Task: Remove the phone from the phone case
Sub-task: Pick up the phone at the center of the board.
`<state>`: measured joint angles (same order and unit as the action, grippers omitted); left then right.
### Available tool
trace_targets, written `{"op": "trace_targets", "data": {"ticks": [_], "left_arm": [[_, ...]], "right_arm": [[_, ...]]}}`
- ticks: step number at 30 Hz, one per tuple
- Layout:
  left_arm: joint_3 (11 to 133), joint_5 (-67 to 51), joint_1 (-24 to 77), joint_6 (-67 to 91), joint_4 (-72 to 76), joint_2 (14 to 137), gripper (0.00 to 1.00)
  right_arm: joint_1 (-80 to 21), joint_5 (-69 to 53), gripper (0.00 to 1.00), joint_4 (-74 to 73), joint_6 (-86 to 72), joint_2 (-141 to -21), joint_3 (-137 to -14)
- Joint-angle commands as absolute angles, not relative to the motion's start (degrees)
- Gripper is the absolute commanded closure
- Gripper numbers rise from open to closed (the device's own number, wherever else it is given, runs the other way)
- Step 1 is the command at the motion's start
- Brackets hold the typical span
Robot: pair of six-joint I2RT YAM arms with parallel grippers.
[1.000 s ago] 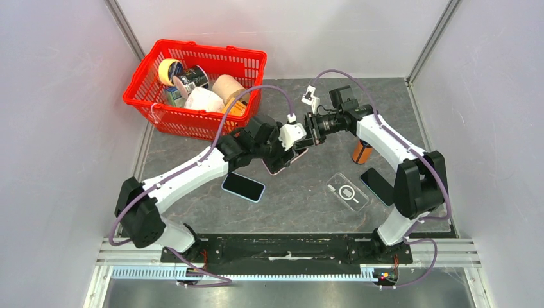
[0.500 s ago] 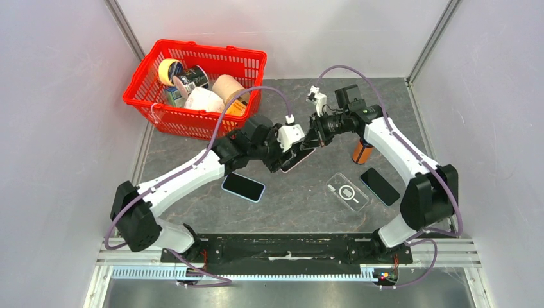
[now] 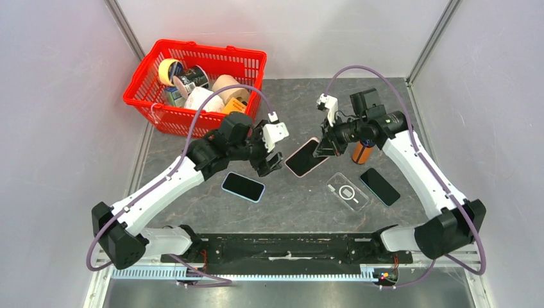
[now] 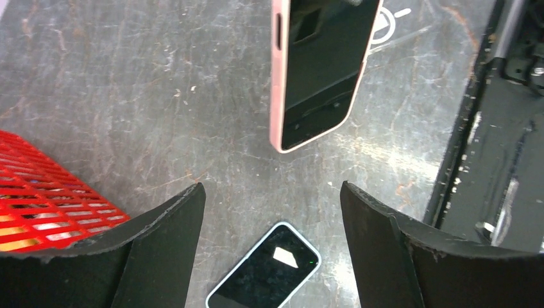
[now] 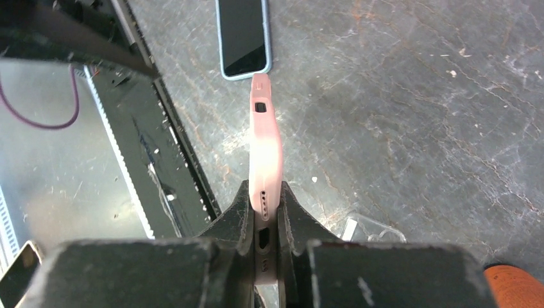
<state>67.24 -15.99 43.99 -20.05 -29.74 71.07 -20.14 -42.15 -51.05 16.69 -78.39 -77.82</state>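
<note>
A phone in a pink phone case (image 3: 303,157) hangs tilted above the table, screen up. My right gripper (image 3: 325,147) is shut on its bottom end, and in the right wrist view the jaws (image 5: 264,208) pinch the pink case (image 5: 265,144) edge-on across the charging port. My left gripper (image 3: 272,156) stands open just left of the phone, not touching it. In the left wrist view the pink-cased phone (image 4: 317,70) floats beyond the spread fingers (image 4: 160,250), and the left gripper (image 4: 271,187) holds nothing.
A phone with a light blue rim (image 3: 244,186) lies on the table below the left gripper. Under the right arm lie an empty clear case (image 3: 347,191), a dark phone (image 3: 380,186) and an orange bottle (image 3: 362,153). A red basket (image 3: 154,110) of items stands back left.
The left gripper opened a little wider beside the pink-cased phone, rose and drew back to the left. The right gripper kept its hold and carried the phone to the right.
</note>
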Motion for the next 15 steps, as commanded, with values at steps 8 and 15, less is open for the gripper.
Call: {"op": "trace_targets", "data": {"ticks": [8,15], "left_arm": [[73.4,-49.9,35.0,-14.2,-33.8,74.2,0.17],[71.9,-55.2,34.8,-11.2,-28.9,75.6,0.17]], "right_arm": [[-22.7,-52.1,1.00,-57.0,25.1,-70.9,-83.4],[-24.4,-53.3,1.00,-56.5,26.7,-71.8,-85.5]]}}
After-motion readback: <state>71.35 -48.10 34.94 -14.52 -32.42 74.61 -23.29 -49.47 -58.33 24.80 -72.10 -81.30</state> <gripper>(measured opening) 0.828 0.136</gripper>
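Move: The pink-rimmed phone hangs in the right fingers, its middle roughly 5 cm left of that hand and 3 cm lower, level with it front to back. From the open left hand it lies about 11 cm to the right, 3 cm ahead and a little lower. On the table some 20 cm below, the blue-edged phone lies 11 cm left of the left hand and 5 cm ahead; the clear case lies 15 cm right of the right hand, 2 cm back. The phone, still pinched at one end, is drawn back and lifted, about 5 cm each, by the right hand, which turns slightly counter-clockwise. The left hand, fingers staying wide open, eases back, up and finally to the right, swinging nearly 30 degrees, clockwise from above, so that its fingers point right towards the phone's free end, without closing on it. ##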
